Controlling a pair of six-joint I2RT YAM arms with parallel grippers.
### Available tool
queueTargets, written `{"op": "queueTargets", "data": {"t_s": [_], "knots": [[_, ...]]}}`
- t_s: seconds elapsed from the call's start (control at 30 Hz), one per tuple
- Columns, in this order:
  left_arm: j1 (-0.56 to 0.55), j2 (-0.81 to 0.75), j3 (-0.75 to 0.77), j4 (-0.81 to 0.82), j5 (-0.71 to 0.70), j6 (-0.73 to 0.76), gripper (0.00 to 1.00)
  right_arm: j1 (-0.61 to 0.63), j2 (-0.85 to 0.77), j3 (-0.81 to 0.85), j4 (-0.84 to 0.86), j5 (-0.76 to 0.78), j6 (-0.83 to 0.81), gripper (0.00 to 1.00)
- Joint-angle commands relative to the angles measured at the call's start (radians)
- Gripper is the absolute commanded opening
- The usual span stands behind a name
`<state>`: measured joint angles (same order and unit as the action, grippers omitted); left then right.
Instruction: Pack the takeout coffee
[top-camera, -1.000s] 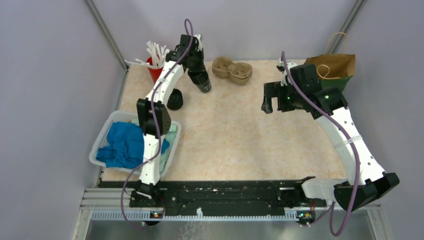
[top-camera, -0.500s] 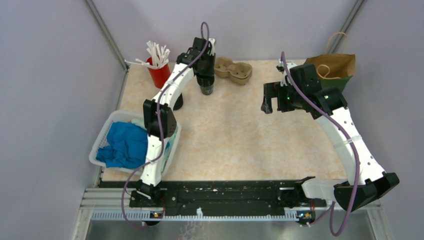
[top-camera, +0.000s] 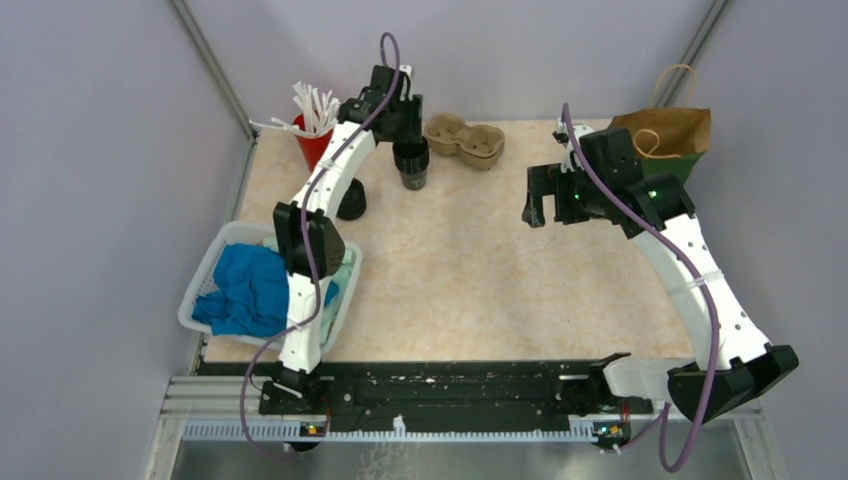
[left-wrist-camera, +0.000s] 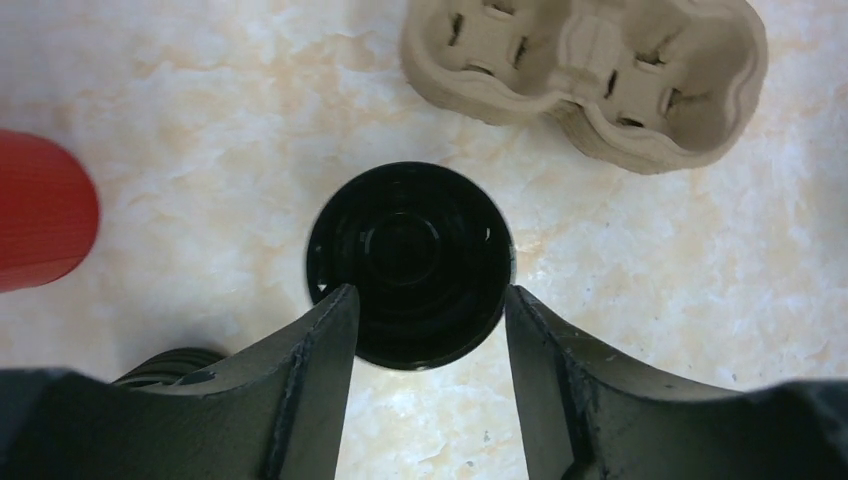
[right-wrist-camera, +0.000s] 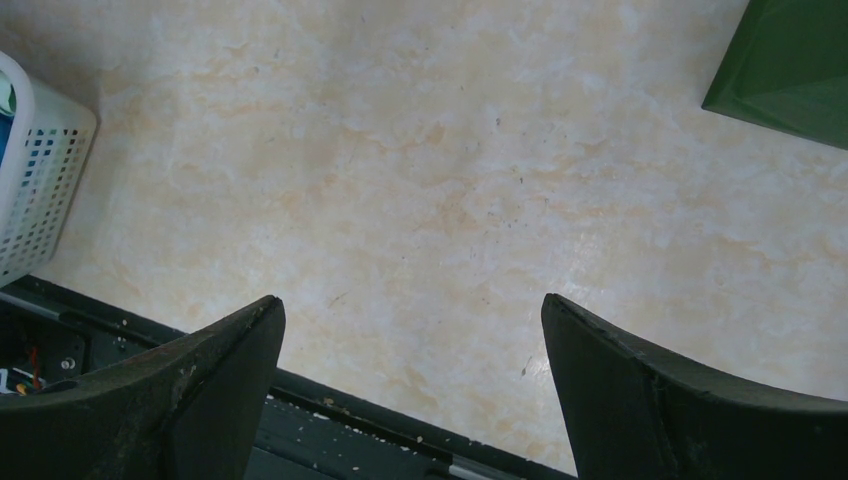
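Observation:
The takeout coffee (top-camera: 410, 166) is a small black cup with no lid. It stands upright on the table at the back, just left of the brown pulp cup tray (top-camera: 465, 140). From above, its round open mouth fills the middle of the left wrist view. My left gripper (top-camera: 404, 133) hovers over the cup's near side. It is open (left-wrist-camera: 428, 295), one fingertip at each edge of the mouth, gripping nothing. My right gripper (top-camera: 540, 196) hangs open over bare table at the right (right-wrist-camera: 410, 310), with nothing between its fingers.
A red cup of white sticks (top-camera: 315, 138) stands at the back left. A second black round object (top-camera: 350, 200) sits beside the left arm. A brown paper bag (top-camera: 672, 130) on a green base (right-wrist-camera: 790, 65) stands back right. A white basket (top-camera: 200, 285) holds blue cloth front left.
My left gripper carried the tilted cup toward the pulp tray and set it upright. It then opened and drew back up off the cup. The right arm has not moved.

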<state>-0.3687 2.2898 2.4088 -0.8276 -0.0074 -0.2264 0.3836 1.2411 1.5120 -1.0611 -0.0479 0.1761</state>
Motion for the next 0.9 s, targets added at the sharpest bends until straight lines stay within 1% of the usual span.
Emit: {"op": "queueTargets", "data": {"t_s": [0.0,0.07,0.17,0.27,0.47,0.6,0.77,0.87], "knots": [[0.04,-0.072,0.035,-0.012,-0.097,-0.039,0.59,-0.002,-0.007,0.003,0.04,-0.009,-0.001,0.99],[0.054,-0.059,0.036,-0.025,-0.104,-0.052,0.51,-0.003,-0.007,0.004,0.039,-0.007,-0.001,0.99],[0.067,-0.04,0.041,-0.034,-0.103,-0.053,0.43,-0.004,-0.009,0.004,0.035,0.0,-0.001,0.99],[0.072,-0.024,0.045,-0.035,-0.091,-0.057,0.38,-0.003,-0.008,0.005,0.035,0.0,-0.003,0.99],[0.075,-0.002,0.047,-0.042,-0.08,-0.063,0.32,-0.003,0.0,0.008,0.036,-0.001,-0.003,0.99],[0.076,0.013,0.049,-0.041,-0.048,-0.067,0.34,-0.002,0.001,0.01,0.035,-0.001,-0.004,0.99],[0.076,0.027,0.05,-0.04,-0.029,-0.076,0.34,-0.002,0.002,0.011,0.035,0.002,-0.005,0.99],[0.076,0.03,0.052,-0.041,-0.028,-0.077,0.3,-0.002,0.002,0.012,0.035,0.001,-0.006,0.99]]}}
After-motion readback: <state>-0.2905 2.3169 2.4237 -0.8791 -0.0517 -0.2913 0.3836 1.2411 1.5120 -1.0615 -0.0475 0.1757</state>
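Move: My left hand is over the stack of black cups: its middle lies about 11 cm below me, 1 cm ahead and 1 cm left. The brown cup carrier is some 8 cm ahead and 12 cm right, the black lid stack about 17 cm left and 6 cm back, and the red straw cup roughly 21 cm left and 5 cm ahead. From my right hand the cups are around 28 cm left and 24 cm ahead. I swing my left hand about 6 cm left from over the middle of the black cups to their left rim, turning some 10 degrees counter-clockwise, while the fingers narrow from well open to roughly a third. Then I sink nearly 3 cm and ease 1 cm back to the right, the right finger ending over the rim's left edge. ##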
